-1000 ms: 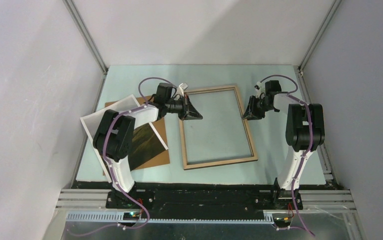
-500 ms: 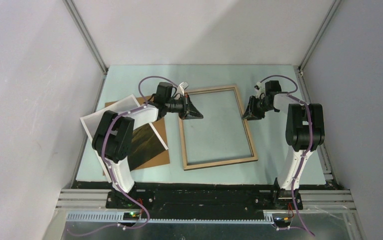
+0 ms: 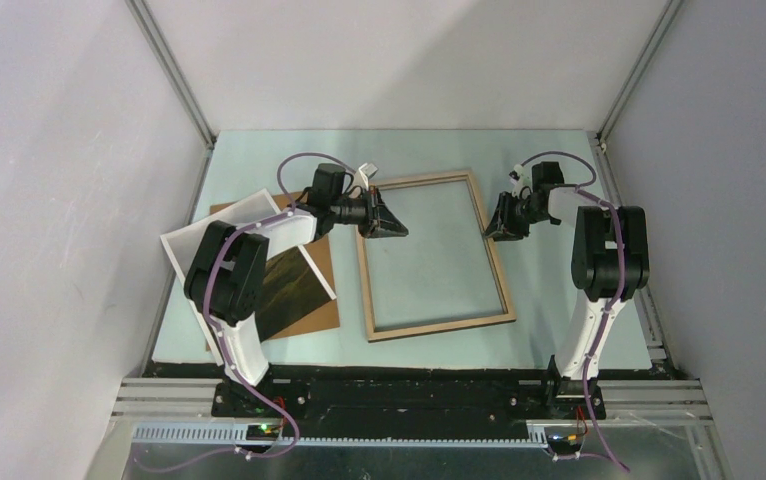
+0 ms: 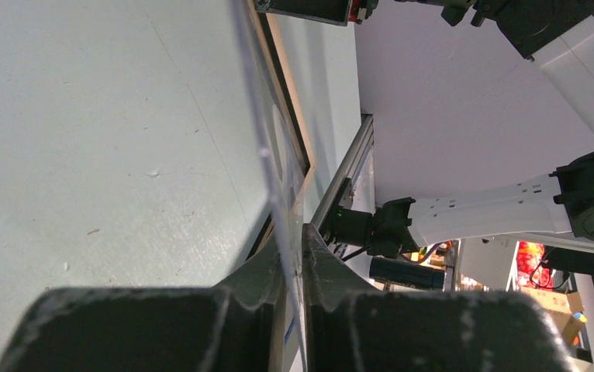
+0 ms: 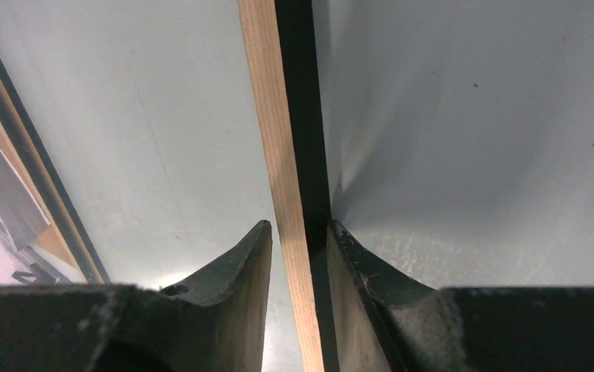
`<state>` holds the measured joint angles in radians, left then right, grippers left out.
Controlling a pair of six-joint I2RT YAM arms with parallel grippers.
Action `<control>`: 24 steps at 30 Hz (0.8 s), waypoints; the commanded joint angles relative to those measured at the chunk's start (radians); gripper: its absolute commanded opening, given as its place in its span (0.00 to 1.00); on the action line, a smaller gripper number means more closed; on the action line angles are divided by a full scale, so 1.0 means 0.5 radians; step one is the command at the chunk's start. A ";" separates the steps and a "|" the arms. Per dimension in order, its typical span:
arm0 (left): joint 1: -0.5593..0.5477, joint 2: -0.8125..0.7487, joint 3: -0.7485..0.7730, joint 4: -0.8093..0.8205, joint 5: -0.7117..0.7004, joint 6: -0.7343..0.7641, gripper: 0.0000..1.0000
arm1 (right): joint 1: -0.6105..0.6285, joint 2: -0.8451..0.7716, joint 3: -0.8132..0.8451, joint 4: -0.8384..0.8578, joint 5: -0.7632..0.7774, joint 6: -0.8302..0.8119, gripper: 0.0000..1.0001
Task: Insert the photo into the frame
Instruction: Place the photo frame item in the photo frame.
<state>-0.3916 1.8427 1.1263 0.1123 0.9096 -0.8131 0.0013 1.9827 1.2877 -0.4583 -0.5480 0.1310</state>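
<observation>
The frame (image 3: 505, 290) lies light-wood side up in the middle of the table. My left gripper (image 3: 395, 226) is at its far-left corner. In the left wrist view its jaws (image 4: 298, 236) stand close around the edge of the frame's clear pane (image 4: 267, 155). My right gripper (image 3: 493, 226) is at the right rail. In the right wrist view that rail (image 5: 272, 116) runs between the jaws (image 5: 299, 225): one finger touches its black side, and a thin gap shows at the wood side. The photo (image 3: 294, 285) lies at the left, partly under my left arm.
A brown backing panel (image 3: 324, 305) lies under the photo near the left wall. Aluminium posts and grey walls close in the table on three sides. The arm bases stand along the near edge.
Both grippers have stayed almost in place. The right jaws now stand a touch wider round the rail. The frame and photo have not moved.
</observation>
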 commanded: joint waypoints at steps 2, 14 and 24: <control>-0.043 0.005 0.057 0.093 0.113 -0.040 0.17 | 0.015 0.041 0.069 -0.022 -0.154 0.032 0.37; -0.044 0.057 0.083 0.094 0.117 -0.011 0.27 | 0.016 0.044 0.069 -0.037 -0.162 0.022 0.37; -0.043 0.053 0.087 0.090 0.103 0.027 0.38 | 0.016 0.043 0.070 -0.035 -0.153 0.019 0.37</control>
<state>-0.3923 1.8660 1.1286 0.1402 0.9218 -0.8196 -0.0006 1.9911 1.2903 -0.4591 -0.5690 0.1307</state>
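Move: The left hand still has the raised left edge of the clear sheet at its fingertips, roughly 12 cm above the table and over the frame's opening. The frame's middle lies some 6 cm ahead of it, 6 cm to its right and 12 cm below; the frame's left rim is level with it, about 7 cm to its left. From the right hand, the frame's right rim lies directly between the fingertips, about 1 cm below, and the frame's middle is 14 cm left, level fore and aft. Holding nearly still, with a dip of only about half a centimetre, the left hand goes on opening, from a narrow slit to roughly a third of its range. It gives up the pinch on the clear sheet's raised edge, the fingertips still pointing right and slightly down on either side of it. The right hand stays low, its part-open fingers kept astride the frame's right rim. ##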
